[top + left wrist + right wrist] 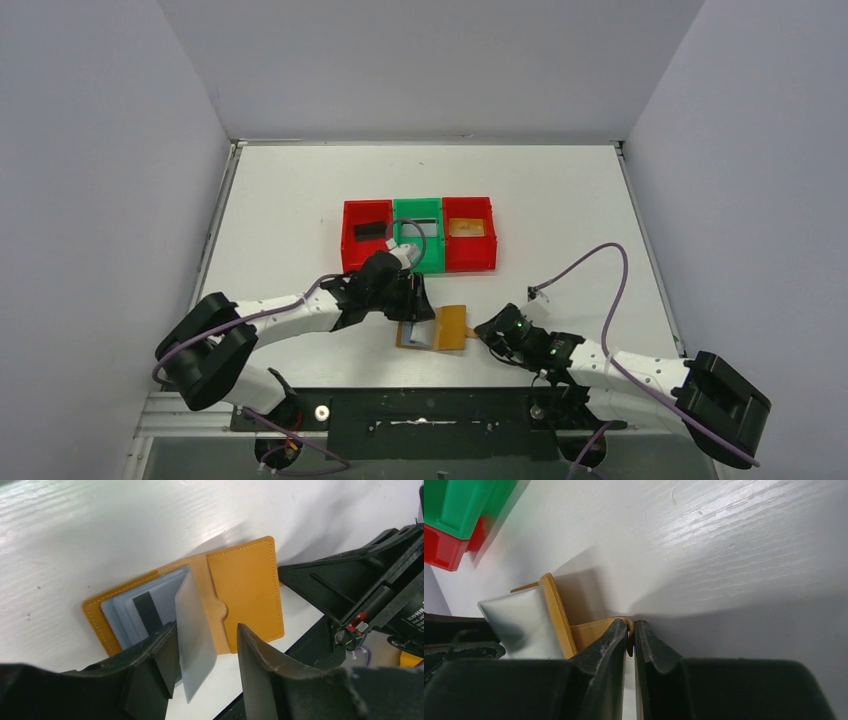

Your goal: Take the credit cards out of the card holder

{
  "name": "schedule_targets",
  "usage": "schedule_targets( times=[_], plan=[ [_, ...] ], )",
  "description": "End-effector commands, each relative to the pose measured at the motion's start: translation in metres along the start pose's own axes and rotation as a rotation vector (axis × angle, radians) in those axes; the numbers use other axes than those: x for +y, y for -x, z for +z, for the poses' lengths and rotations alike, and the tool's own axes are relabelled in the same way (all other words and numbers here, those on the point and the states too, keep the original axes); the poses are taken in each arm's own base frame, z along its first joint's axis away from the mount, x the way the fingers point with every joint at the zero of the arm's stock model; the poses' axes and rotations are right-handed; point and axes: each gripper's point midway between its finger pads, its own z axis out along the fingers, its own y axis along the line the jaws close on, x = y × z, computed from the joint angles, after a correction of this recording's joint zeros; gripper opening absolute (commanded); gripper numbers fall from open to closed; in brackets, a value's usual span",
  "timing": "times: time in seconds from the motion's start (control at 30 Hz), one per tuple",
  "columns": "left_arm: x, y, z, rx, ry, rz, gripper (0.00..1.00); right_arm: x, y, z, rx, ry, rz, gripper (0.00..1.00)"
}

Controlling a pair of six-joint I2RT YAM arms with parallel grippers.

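Observation:
The orange-tan card holder [447,327] lies open on the table near the front edge. In the left wrist view its left half [97,615] carries pale blue-grey panels, with a dark-striped card [146,611] tucked in them. A pale grey sheet [194,625] stands up from the spine; whether it is a card or a panel I cannot tell. My left gripper [206,630] is open around this sheet, which leans on the left finger [159,642]. My right gripper [630,625] is shut on the card holder's side tab [624,620].
Three bins stand in a row behind the holder: a red bin [349,240] with a dark card, a green bin [416,255], and a red bin [470,255] with a brownish card. The right arm [360,595] sits close to the holder's right side.

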Motion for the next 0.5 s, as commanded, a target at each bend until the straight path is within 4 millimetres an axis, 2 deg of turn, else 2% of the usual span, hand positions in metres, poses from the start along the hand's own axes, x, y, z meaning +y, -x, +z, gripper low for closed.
schedule_targets(
  times=[0.0,0.17,0.33,0.47],
  plan=[
    [-0.053,0.03,-0.011,-0.099,-0.161,0.057,0.43,0.005,0.006,0.004,-0.022,0.005,-0.007,0.11],
    [-0.086,0.027,-0.013,-0.064,-0.3,0.094,0.43,0.009,0.006,0.006,-0.018,0.008,-0.008,0.11],
    [-0.089,0.004,0.007,0.052,-0.32,0.096,0.44,0.018,0.006,0.006,-0.014,0.031,-0.003,0.13],
    [-0.094,-0.004,0.016,0.068,-0.336,0.09,0.43,0.025,0.009,0.004,-0.017,0.049,-0.015,0.16]
  ],
)
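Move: The holder's right cover, where I'm turning the upright clear page, lies about 4 cm to the right of my left hand, 2 cm back and 4 cm below it. The page is already against my left finger, its middle about 1 cm back and 1 cm below; the card sleeves lie 3 cm left, 3 cm back and 4 cm down. From my right hand, pinching the holder's tab, the cover is 5 cm left and 1 cm forward. With the fingers of my left hand still half open, I sweep it about 6 cm to the right and some 2 cm back, over the right cover. One finger pushes the clear page along as I arc up about 3 cm, then start to dip, yawing some 10 degrees clockwise. My right hand keeps its pinch on the tab and eases about 1 cm forward and left. ##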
